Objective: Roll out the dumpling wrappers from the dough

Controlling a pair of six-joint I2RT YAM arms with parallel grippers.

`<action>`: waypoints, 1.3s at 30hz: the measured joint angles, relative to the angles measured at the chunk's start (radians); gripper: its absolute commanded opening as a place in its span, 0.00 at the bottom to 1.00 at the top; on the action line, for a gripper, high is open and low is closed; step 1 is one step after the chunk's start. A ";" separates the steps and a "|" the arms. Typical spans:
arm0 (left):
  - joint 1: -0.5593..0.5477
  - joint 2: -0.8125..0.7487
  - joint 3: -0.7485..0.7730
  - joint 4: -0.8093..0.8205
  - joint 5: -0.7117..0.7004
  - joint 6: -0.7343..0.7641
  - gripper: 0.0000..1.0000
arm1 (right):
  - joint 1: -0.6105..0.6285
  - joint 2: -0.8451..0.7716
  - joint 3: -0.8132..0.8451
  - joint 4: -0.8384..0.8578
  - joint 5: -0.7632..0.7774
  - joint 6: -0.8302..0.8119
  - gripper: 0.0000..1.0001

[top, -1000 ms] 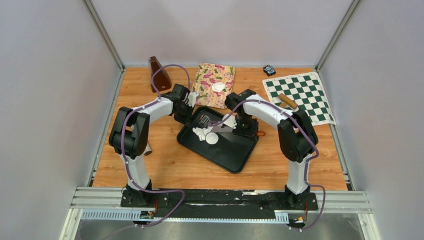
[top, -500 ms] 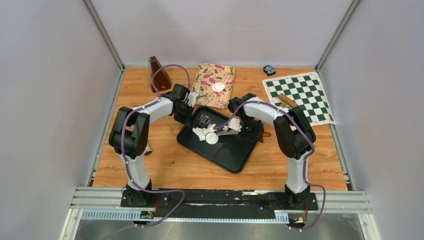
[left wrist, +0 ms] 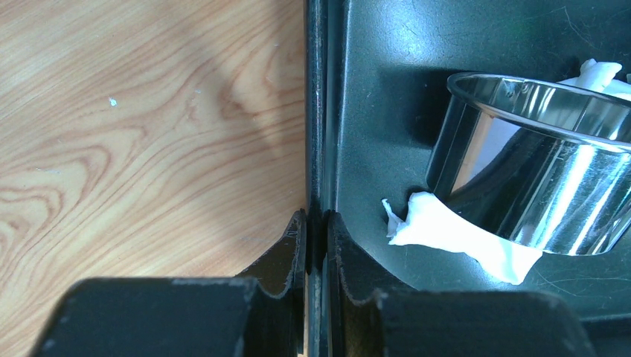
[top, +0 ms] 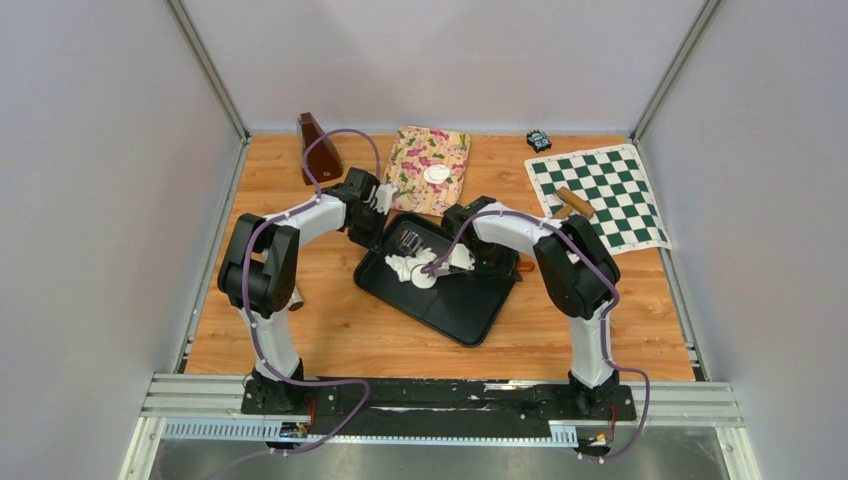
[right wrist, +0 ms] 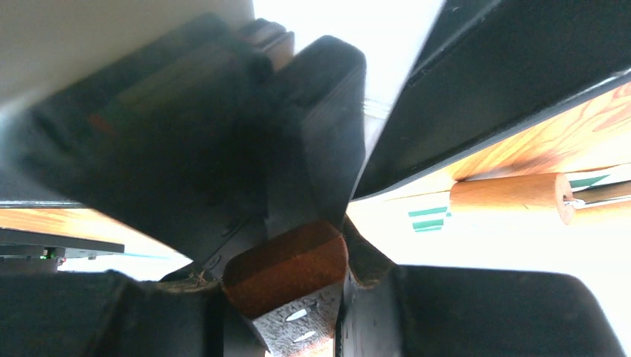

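A black tray (top: 470,310) holds a ragged white dough lump (top: 403,264), a shiny ring cutter (top: 404,240) and one round dumpling wrapper (top: 424,278). More wrappers (top: 436,174) lie on the floral cloth (top: 418,160). My left gripper (top: 376,232) is shut on the tray's far-left rim (left wrist: 315,111); the left wrist view shows the cutter (left wrist: 536,171) standing over a dough scrap (left wrist: 454,234). My right gripper (top: 480,256) is shut on the brown handle (right wrist: 286,275) of a flat-bladed tool, whose blade reaches toward the wrapper on the tray.
A wooden rolling pin (top: 573,202) lies on the green chequered mat (top: 610,190) at the back right. A brown metronome (top: 320,148) stands at the back left and a small blue object (top: 539,139) by the back wall. Grey walls close in three sides.
My right arm has swung left and lower over the tray, bringing the tool's blade up to the dough and the round wrapper. The left arm has stayed still on the rim.
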 measured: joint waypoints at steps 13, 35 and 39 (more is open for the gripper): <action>0.000 0.000 0.000 0.000 0.000 0.000 0.00 | 0.021 0.019 0.029 0.031 0.048 -0.016 0.00; 0.000 0.000 0.000 0.000 0.002 0.000 0.00 | 0.070 0.078 0.154 0.087 -0.037 -0.066 0.00; 0.000 0.000 0.000 0.000 0.002 0.000 0.00 | 0.074 0.095 0.179 0.079 -0.074 -0.066 0.00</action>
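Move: The scraper is already in my right hand, its blade reaching left. The steel ring lies about 18 cm to that hand's left, 6 cm ahead and a couple of centimetres lower. The crumpled dough scraps are some 20 cm left and 1 cm ahead, the round wrapper roughly 16 cm left and 1 cm back, both about 4 cm below. My left hand is on the tray's left rim, with the ring about 6 cm to its right, level fore and aft. I sweep my right hand left across the tray about 7 cm, also forward some 3 cm mostly in the first half, staying low and sinking a touch at the end. The scraper's blade goes past the round wrapper's far side and comes against the ring, while the wrist rolls and turns some 10 degrees and my grip holds. My left hand keeps the tray rim pinched and doesn't budge. ##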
